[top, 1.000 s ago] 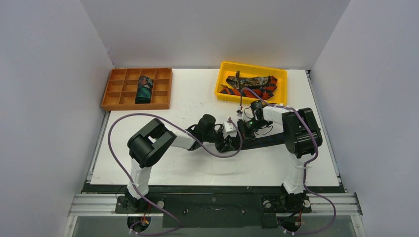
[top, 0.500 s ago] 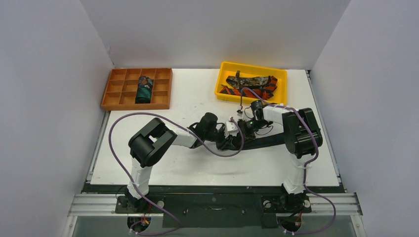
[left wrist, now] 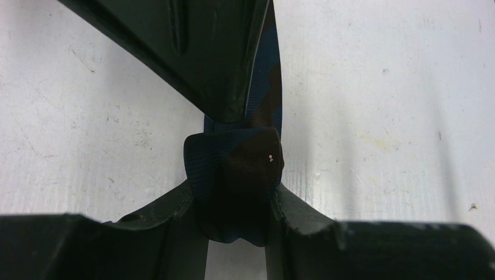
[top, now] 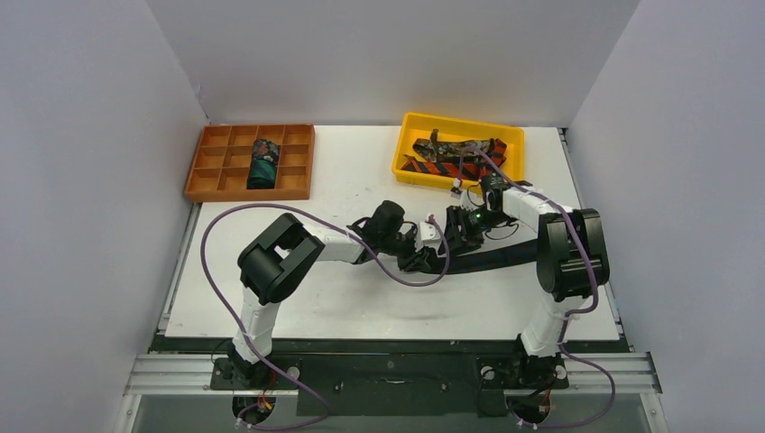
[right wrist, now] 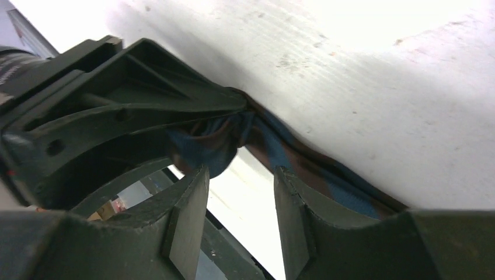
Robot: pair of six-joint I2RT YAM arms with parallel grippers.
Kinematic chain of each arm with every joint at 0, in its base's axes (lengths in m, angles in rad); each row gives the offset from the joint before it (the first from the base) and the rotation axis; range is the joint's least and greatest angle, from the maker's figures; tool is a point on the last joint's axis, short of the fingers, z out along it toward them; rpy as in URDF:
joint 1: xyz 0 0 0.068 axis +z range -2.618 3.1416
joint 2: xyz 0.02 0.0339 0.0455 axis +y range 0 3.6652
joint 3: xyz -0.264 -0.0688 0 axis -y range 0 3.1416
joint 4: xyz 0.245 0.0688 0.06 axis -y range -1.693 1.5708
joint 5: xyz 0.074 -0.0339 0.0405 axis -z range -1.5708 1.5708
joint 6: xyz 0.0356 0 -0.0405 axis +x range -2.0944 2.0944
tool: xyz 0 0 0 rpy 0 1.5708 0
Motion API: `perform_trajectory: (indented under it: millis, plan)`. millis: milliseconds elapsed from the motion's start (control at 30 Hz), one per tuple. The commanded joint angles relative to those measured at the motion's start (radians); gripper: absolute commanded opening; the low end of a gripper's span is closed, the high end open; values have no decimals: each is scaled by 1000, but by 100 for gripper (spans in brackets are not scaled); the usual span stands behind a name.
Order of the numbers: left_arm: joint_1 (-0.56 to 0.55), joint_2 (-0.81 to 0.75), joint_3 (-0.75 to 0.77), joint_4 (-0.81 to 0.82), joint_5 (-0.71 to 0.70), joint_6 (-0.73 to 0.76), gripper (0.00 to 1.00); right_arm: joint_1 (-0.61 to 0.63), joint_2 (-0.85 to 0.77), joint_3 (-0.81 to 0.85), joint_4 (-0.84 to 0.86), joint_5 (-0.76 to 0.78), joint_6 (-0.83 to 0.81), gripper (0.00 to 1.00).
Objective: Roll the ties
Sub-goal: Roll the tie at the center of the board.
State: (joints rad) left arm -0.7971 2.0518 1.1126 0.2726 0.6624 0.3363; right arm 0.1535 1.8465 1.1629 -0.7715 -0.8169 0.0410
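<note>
A mottled navy-and-brown tie [top: 492, 257] lies across the white table [top: 361, 307], its left end wound into a small roll [left wrist: 233, 175]. My left gripper [left wrist: 233, 198] is shut on that roll, seen from above as the left gripper [top: 422, 260]. My right gripper [right wrist: 240, 181] stands open just beside the roll [right wrist: 207, 146], with nothing between its fingers; from above the right gripper [top: 457, 234] faces the left one. The flat length of the tie [right wrist: 327, 178] trails off to the right.
A yellow bin [top: 410, 126] at the back right holds a red-orange striped tie [top: 442, 169] and a mottled brown tie [top: 456, 147]. An orange compartment tray [top: 206, 162] at the back left holds a dark teal roll [top: 263, 162]. Purple cables loop over both arms.
My right gripper has opened and let go of the navy tie, and the right arm has moved slightly to the right. My left gripper closed tighter on the rolled end.
</note>
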Motion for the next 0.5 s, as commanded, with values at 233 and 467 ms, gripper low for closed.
perform_trajectory:
  millis: [233,467]
  plan:
    - [-4,79,-12,-263,-91,63,5,76,-28,15,32,-84,-3,38]
    - [0,67,-12,-253,-72,58,15,48,53,6,37,-8,-19,0]
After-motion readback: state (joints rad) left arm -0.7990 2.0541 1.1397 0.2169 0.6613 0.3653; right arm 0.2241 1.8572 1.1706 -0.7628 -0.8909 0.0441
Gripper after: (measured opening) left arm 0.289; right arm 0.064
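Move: The tie's rolled end sits in the left hand's fingers, about 1 cm to the right of that hand's point and 1 cm above it. From the open right hand the roll lies some 4 cm to the left, 1 cm back and 1 cm lower. The tie's flat tail runs off to the right, its middle about 9 cm right of the right hand, 2 cm back and 6 cm below, and the yellow tray is about 24 cm straight ahead, 5 cm lower. The left hand stays put, still pinching the rolled end, while the right hand, fingers part open, rises about 1.5 cm as it swings some 3 cm left and about 1 cm back, over the roll by the left fingertips. There it stops, sinks just under 1 cm and shuts its fingers almost fully, pinching the fold at the top of the roll, with the wrist turned only about 5 degrees. ##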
